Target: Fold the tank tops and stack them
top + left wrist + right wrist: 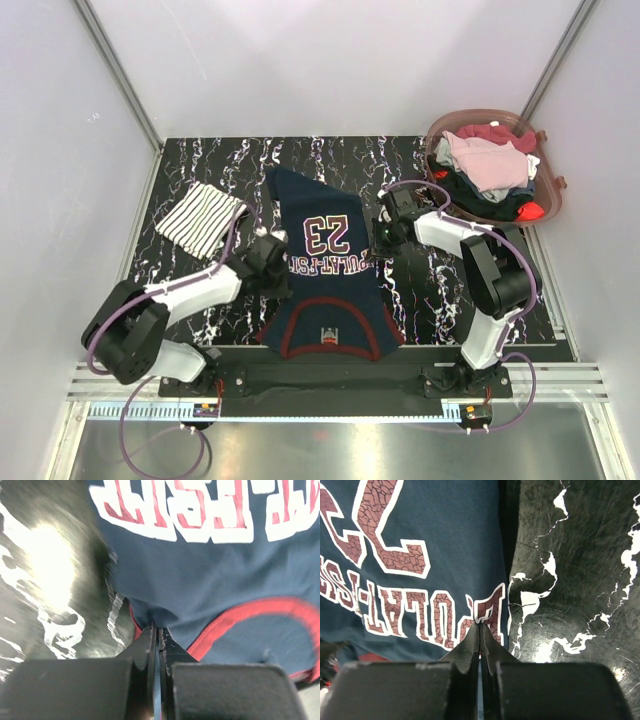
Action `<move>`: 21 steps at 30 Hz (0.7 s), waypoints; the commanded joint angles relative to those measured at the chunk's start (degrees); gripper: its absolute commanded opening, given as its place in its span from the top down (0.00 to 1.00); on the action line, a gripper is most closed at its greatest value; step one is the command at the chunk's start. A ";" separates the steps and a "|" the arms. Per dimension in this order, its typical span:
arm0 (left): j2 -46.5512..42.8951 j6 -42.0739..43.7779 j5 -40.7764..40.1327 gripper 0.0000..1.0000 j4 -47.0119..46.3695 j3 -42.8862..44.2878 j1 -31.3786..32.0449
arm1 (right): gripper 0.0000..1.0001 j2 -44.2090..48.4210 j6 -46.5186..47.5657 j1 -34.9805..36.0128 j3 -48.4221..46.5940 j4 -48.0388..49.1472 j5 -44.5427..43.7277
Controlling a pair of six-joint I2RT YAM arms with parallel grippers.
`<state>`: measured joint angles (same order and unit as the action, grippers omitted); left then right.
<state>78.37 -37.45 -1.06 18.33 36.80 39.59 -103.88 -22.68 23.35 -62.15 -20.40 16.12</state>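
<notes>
The dark navy tank top (325,270) lies spread flat mid-table. Its "23" print faces up and its red-trimmed neck is toward the arm bases. My left gripper (275,262) is at the top's left edge, shut on a pinch of navy cloth (210,580) beside the red trim; the tips (158,630) meet with fabric bunched between them. My right gripper (383,238) is at the right edge. It is shut (480,626) on the side edge of the navy top (420,545), right at the lettering. The white striped tank top (200,215) lies folded at the back left.
A translucent pink basket (480,112) heaped with other clothes stands at the back right corner. The black marbled table (440,290) is bounded by white walls on three sides. A metal rail runs along the near edge.
</notes>
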 commanded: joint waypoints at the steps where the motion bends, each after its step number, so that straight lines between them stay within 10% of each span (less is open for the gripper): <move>1: 0.99 2.91 5.35 1.00 -3.56 4.86 -6.27 | 1.00 0.16 0.18 0.64 -2.10 0.02 -0.56; 7: 7.93 3.44 2.82 1.00 -2.59 21.27 -13.31 | 1.00 10.43 -1.58 1.51 0.89 0.63 -4.77; 14: 26.47 7.04 -4.65 1.00 8.27 53.16 -14.37 | 1.00 18.27 -3.16 24.07 -2.43 1.15 -19.08; 17: 24.31 7.39 -7.28 0.48 11.03 52.08 -16.03 | 0.95 18.01 -2.46 25.51 -6.47 1.51 -22.79; 19: 20.35 6.87 -12.02 0.15 9.72 47.52 -16.57 | 0.74 16.79 -1.15 25.60 -9.38 0.10 -24.46; 21: 13.85 5.38 -15.53 0.04 8.83 39.96 -16.74 | 0.59 15.29 0.88 25.51 -14.03 -1.90 -25.87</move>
<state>100.90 -31.44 -8.34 24.40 82.87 23.83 -87.29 -23.99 50.00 -69.52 -20.97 -3.18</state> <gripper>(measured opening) 0.915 0.354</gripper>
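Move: Both hands already pinch the navy tank top's side edges, left beside an armhole, right at the lettering's end. From the left hand the far hem is about 32 cm ahead and 7 to the right, the number 23 some 17 ahead and 9 right, the neck label 11 back and 9 right, the folded striped top 20 ahead and 19 left. The lettering's middle lies 10 cm left and 3 back of the right hand, the 23 about 10 left and 6 ahead. Everything sits at fingertip level. Fling the left gripper, still pinching the edge, about 24 cm forward and 14 up towards the far hem, tipping the fingers outward, then open wide and let go. Hold the right one briefly, then lift its edge some 15 cm, sweeping left over the lettering and slightly back, fingertips swinging forward; start opening at the end. ##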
